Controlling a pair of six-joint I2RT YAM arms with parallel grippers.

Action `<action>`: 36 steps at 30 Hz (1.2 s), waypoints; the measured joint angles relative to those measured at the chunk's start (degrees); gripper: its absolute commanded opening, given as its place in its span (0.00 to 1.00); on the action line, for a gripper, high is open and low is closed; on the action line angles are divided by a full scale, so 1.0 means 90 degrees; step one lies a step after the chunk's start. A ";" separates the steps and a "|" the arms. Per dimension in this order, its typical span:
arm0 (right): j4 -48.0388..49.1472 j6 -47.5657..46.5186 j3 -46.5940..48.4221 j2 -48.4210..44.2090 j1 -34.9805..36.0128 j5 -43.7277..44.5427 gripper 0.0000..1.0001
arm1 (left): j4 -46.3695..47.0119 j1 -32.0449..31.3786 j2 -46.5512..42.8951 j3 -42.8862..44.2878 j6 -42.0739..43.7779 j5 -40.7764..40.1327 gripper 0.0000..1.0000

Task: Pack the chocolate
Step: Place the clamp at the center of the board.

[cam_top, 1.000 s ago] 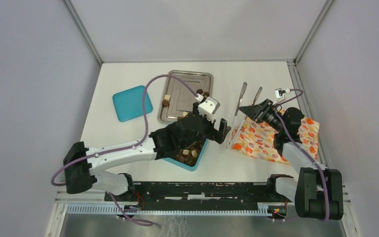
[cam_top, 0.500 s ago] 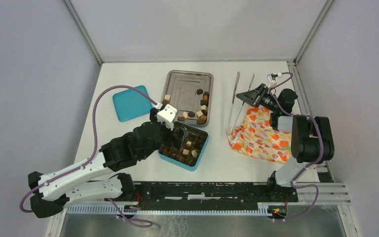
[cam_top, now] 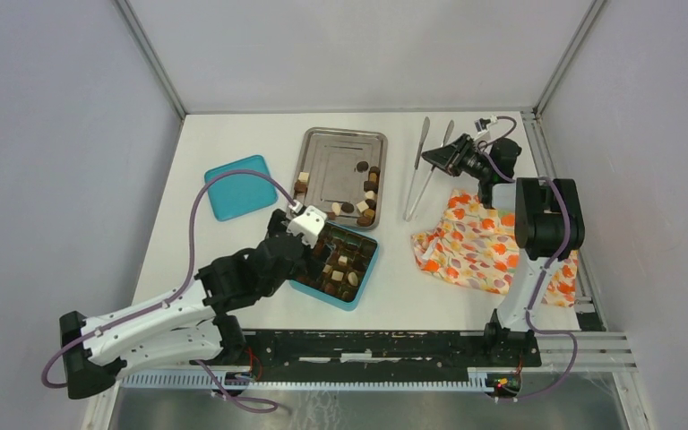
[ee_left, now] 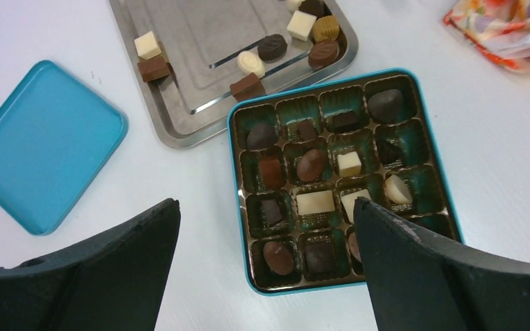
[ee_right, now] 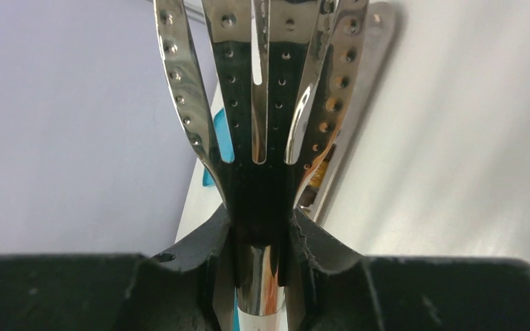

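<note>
Several chocolates lie along the near and right sides of the steel tray (cam_top: 340, 148), seen as small brown and cream pieces (ee_left: 252, 63) in the left wrist view. More chocolates (ee_left: 312, 164) sit in the cells of the teal box (cam_top: 359, 291), whose rim (ee_left: 238, 227) shows in the left wrist view. At most one cell at the box's right holds none. My left gripper (cam_top: 320, 244) hangs open and empty above the box's near-left part (ee_left: 266, 207). My right gripper (cam_top: 454, 154) is shut on steel tongs (cam_top: 417, 175) at the far right, their perforated blades (ee_right: 259, 103) pointing away from the jaws (ee_right: 259, 234).
The teal lid (cam_top: 240, 186) lies flat left of the tray, also in the left wrist view (ee_left: 41, 148). An orange floral cloth (cam_top: 484, 246) lies crumpled at the right, under the right arm. Grey walls close in the table on three sides.
My left gripper has pulled back left, from right of the box to over its near-left part. My right gripper has carried the tongs off the cloth toward the far edge.
</note>
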 measured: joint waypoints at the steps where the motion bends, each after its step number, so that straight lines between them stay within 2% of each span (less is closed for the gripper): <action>1: -0.0141 -0.0044 0.0126 0.0172 0.0024 0.0046 0.19 | 0.0002 0.0049 0.0104 0.0000 0.0032 0.0010 0.99; 8: -0.0748 -0.0192 0.0809 0.1110 0.0126 0.0257 0.26 | -0.0002 0.0459 0.0546 0.0000 0.0083 0.0357 0.99; 19: -0.1712 -0.0736 0.1226 0.1552 0.0126 0.0403 0.42 | 0.0049 0.0576 0.0578 0.0000 0.0085 0.0631 0.99; 27: -0.3152 -0.1948 0.1739 0.1537 0.0107 0.0750 0.59 | 0.0049 0.0614 0.0627 0.0000 0.0085 0.0692 0.99; 36: -0.4503 -0.3449 0.1875 0.0702 -0.0053 0.1209 0.66 | 0.0046 0.0617 0.0520 0.0000 0.0083 0.0954 0.99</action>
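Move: The right hand still grips the clamp at its neck above the board. The bare spot where the neck is to be laid lies about 3 cm ahead, 1 cm left and some 13 cm below. At that same level, the metal tray's middle is straight left, roughly 27 cm off, and the flowered cloth's some 19 cm back and 16 cm right. From the left hand, the spot is roughly 29 cm ahead, 36 cm right and 18 cm down. Downwards and slightly forward, the right hand lowers the clamp to the board, sinking about 11 cm and tipping its fingers down. In the last stretch of that descent, the fingers spread and let go; the hand then rises about 3 cm and shifts some 4 cm right, rolling its left side down. The empty, open left hand eases down about 3 cm. ##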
